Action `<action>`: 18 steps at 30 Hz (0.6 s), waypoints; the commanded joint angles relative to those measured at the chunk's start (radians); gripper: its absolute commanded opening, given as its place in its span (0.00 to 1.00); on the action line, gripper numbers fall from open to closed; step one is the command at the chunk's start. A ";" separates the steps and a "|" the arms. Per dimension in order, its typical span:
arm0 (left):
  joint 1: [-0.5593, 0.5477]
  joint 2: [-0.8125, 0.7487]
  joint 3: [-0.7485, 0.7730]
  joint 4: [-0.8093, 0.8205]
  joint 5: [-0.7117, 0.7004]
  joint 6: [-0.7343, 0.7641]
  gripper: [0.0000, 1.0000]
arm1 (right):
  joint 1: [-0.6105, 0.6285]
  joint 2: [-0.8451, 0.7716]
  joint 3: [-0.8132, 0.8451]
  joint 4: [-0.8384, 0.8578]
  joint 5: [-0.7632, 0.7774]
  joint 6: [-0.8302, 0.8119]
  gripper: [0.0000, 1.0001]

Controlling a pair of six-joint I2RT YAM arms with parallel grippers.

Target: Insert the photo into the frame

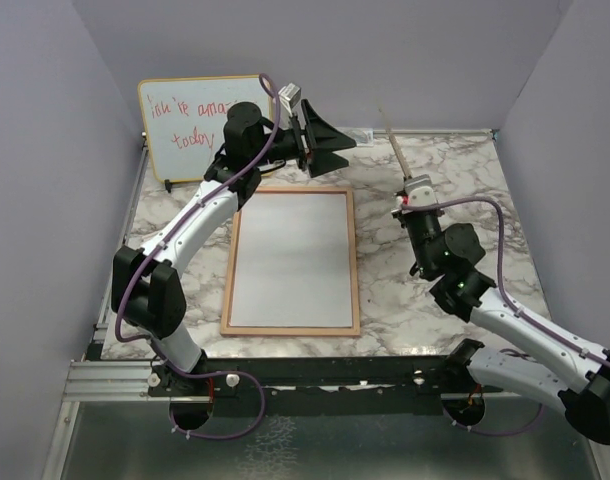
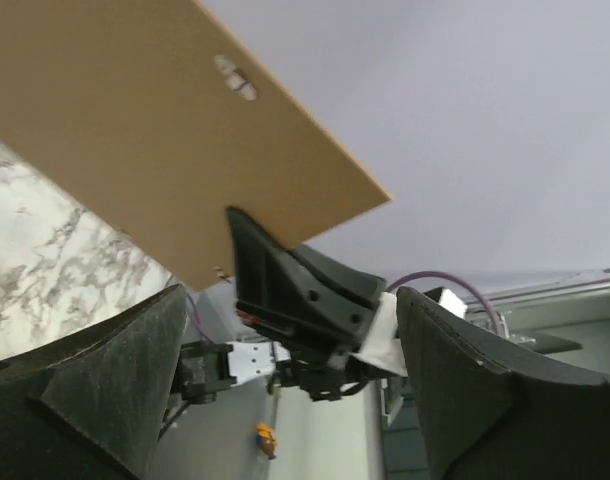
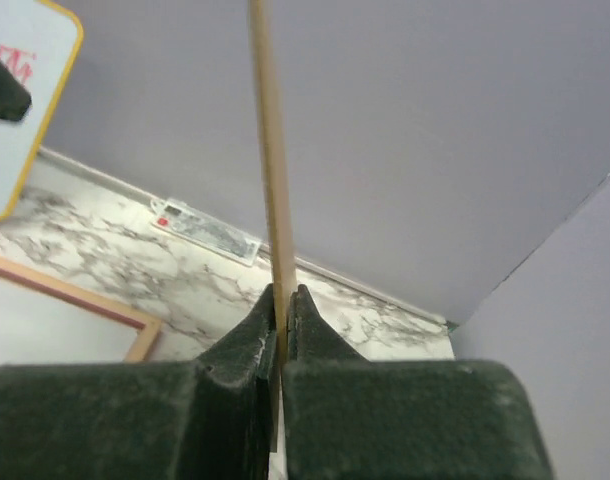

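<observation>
The frame (image 1: pixel 356 260), a thin light-wood border, lies flat in the middle of the marble table. A plain white sheet (image 1: pixel 290 260) fills it; it looks like the photo lying face down, and no printed side shows. My right gripper (image 1: pixel 413 190) is shut on the brown backing board (image 1: pixel 397 150), holding it upright and edge-on to the right of the frame. The right wrist view shows the board's edge (image 3: pixel 270 150) pinched between the pads. My left gripper (image 1: pixel 335 143) hangs open above the frame's far edge. Its wrist view shows the board (image 2: pixel 135 120) apart from its fingers (image 2: pixel 85 400).
A yellow-edged whiteboard (image 1: pixel 190 125) with red handwriting leans at the back left corner. A small flat device (image 3: pixel 205 232) lies against the back wall. Grey walls close in the table on three sides.
</observation>
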 commanded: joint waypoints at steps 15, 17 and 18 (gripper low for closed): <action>0.006 -0.063 -0.175 -0.354 -0.283 0.305 0.90 | 0.000 -0.039 0.272 -0.627 0.548 1.323 0.01; 0.006 -0.071 -0.200 -0.355 -0.292 0.307 0.91 | 0.000 -0.047 0.263 -0.623 0.571 1.361 0.01; 0.006 -0.076 -0.211 -0.360 -0.302 0.310 0.91 | 0.000 -0.050 0.258 -0.615 0.578 1.366 0.01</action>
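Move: The right hand holds the brown backboard by one edge. The board stands nearly on edge, its middle about 15 cm ahead, 4 left and 8 below the hand; the frame's middle lies some 25 cm left of the hand, 2 back and 34 below. From the open left hand, the backboard's middle is roughly 13 cm ahead, 10 right and 14 below, the frame's 11 cm left, 4 back and 40 below. Keeping its pinch on the backboard's edge, the right hand rolls some 60 degrees, left side rising, so that the clip side swings to face up and left, while it shifts about 5 cm right, climbing a little and sinking again as it also turns somewhat clockwise. The left hand, fingers staying wide open and clear of the board, comes down about 12 cm, edging forward and left, its fingertips tipping downward; the board's low corner seems to bear against the frame's far right corner. ##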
